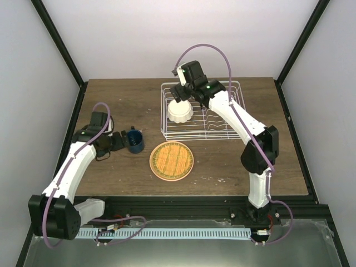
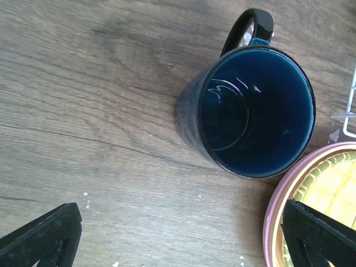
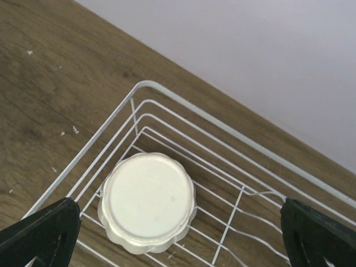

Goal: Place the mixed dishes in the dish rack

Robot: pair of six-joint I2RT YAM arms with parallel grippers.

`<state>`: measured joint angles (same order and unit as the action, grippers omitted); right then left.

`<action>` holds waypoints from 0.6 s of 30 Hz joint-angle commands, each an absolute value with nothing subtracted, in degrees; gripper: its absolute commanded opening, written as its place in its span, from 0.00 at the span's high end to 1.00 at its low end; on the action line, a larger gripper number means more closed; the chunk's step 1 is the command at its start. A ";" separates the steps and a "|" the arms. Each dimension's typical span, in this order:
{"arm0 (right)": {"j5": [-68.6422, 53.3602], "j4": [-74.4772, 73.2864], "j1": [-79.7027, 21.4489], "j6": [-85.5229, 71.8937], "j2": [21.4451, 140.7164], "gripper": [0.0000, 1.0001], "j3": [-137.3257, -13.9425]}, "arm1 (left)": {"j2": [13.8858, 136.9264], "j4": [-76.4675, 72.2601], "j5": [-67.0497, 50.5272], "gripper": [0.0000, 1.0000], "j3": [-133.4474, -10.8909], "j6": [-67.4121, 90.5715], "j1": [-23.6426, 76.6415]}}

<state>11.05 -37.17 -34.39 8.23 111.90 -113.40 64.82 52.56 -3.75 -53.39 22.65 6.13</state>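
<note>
The dark blue mug (image 1: 134,140) (image 2: 256,111) stands upright on the table with its handle pointing away. My left gripper (image 1: 122,141) (image 2: 178,245) is open just short of it, with nothing between its fingers (image 2: 44,239). The orange plate (image 1: 171,159) (image 2: 331,186) lies on top of the pink plate (image 1: 153,168) (image 2: 276,211), right of the mug. The white scalloped bowl (image 1: 180,111) (image 3: 147,203) sits upside down in the left end of the dish rack (image 1: 222,132) (image 3: 222,125). My right gripper (image 1: 182,95) (image 3: 178,239) hangs open above the bowl, not touching it.
The rack's upright plate dividers (image 1: 219,119) fill its right half. A corner of the rack's wire (image 2: 350,105) shows near the mug in the left wrist view. Black frame posts and white walls enclose the wooden table (image 1: 122,100).
</note>
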 commanded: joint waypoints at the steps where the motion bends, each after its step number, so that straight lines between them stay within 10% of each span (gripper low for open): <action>1: 9.54 -38.11 -34.63 6.62 109.06 0.01 -110.72 | 68.64 49.94 -4.15 0.00 -53.57 27.34 8.21; 18: 10.88 -34.26 -34.62 9.42 104.72 0.00 -101.63 | 83.71 42.76 -2.36 0.10 -56.84 38.39 9.87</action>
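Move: The blue mug stands about 5 cm ahead of the left hand and 6 cm to its right, its middle some 9 cm lower. The pizza-patterned plate lies some 22 cm right of the hand and 3 cm nearer the base; the dish rack's middle is roughly 37 cm right and 19 cm ahead. From the right hand the mug is around 18 cm left, 16 cm back and 24 cm down. Left hand, fingers open, sinks about 6 cm and forward 3, bracketing the mug's left rim; right eases down, back. ##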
